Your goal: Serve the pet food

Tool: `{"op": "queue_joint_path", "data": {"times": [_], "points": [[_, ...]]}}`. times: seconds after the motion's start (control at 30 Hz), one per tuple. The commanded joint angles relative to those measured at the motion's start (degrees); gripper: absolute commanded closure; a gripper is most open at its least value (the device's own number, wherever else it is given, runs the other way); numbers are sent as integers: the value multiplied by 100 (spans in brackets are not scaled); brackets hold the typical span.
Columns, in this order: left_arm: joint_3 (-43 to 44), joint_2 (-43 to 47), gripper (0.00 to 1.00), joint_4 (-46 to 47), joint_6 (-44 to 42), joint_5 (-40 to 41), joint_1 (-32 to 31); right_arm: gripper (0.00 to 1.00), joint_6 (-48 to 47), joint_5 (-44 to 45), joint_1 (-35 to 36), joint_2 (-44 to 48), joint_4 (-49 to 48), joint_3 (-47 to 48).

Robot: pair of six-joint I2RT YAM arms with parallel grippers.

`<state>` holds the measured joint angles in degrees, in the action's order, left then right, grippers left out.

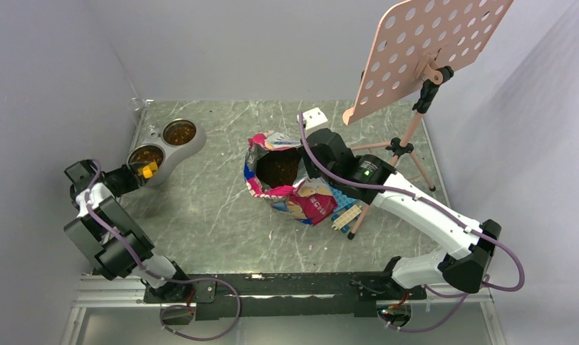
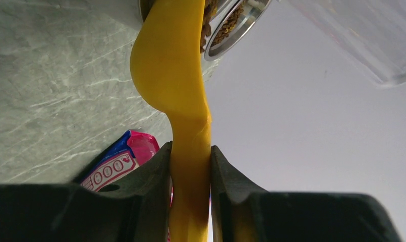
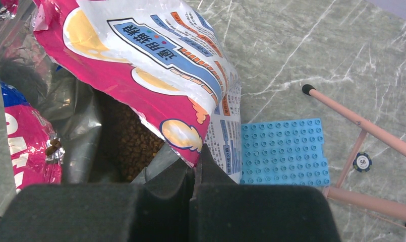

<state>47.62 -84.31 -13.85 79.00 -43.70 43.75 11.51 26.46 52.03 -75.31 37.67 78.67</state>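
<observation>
The pet food (image 1: 279, 167) is brown kibble inside the opened pink pouch (image 1: 304, 200) at mid-table; in the right wrist view the kibble (image 3: 130, 143) shows through the pouch (image 3: 155, 65) mouth. More kibble fills both steel bowls (image 1: 179, 132) in the grey stand (image 1: 182, 155) at far left. My left gripper (image 2: 190, 147) is shut on the handle of the yellow scoop (image 2: 173, 75), whose head sits at the near bowl's rim (image 2: 236, 25). From above, the scoop (image 1: 149, 170) shows at that bowl's edge. My right gripper (image 3: 197, 160) is shut on the pouch's torn edge, holding it open.
A pink perforated stand (image 1: 430, 50) on tripod legs (image 1: 408, 144) rises at the back right. A blue studded plate (image 3: 284, 151) and a cream brick (image 1: 346, 215) lie beside the pouch. The white block (image 1: 315, 115) behind it is part of my right arm. A clear cup (image 2: 372, 35) stands near the bowls.
</observation>
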Motion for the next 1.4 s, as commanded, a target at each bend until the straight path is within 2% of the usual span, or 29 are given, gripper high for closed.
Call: {"op": "queue_joint_path", "data": {"times": [0.0,0.17,0.27,0.47,0.9,1.1,1.37], "points": [[613,-255,100,-1425,-105,380,-213,100,-63,-11,-35,29,-216,116],[1797,-720,100,-3139,-147,849,-409,100,-53,-10,-32,65,-216,79],[2451,-1044,100,-3710,-115,962,-490,100,-54,15,-35,102,-208,57],[3173,-1359,100,-4417,219,1077,-644,100,-50,52,-34,170,-190,17],[4517,-1582,100,-5101,581,1121,-806,100,-28,44,-44,203,-181,28],[4622,-1508,100,-5200,684,1119,-806,100,-17,39,-42,220,-151,52],[4342,-1251,100,-5215,711,1099,-806,100,14,18,-42,270,-104,77]]}}
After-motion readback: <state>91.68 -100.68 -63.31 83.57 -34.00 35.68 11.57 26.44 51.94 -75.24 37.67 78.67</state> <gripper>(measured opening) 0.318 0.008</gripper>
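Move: The near bowl, the one the scoop is tipped over, lies about 7 cm ahead of the left hand, 3 cm to its left and roughly 11 cm below. The far bowl stands some 8 cm farther out than the near bowl and 10 cm to its right; the food bag is roughly 38 cm to the left hand's right, nearly level with it front to back. From the right hand the near bowl is about 46 cm left, 10 cm ahead and 24 cm lower. The yellow scoop, already tipped at the near bowl and still gripped by its handle, is upended further by the left hand: it eases about 4 cm forward over the bowl while pitching its fingertips down by some 20 degrees, then mostly climbs, about 6.5 cm up in all, dipping its left side slightly. The fingers keep their hold. ##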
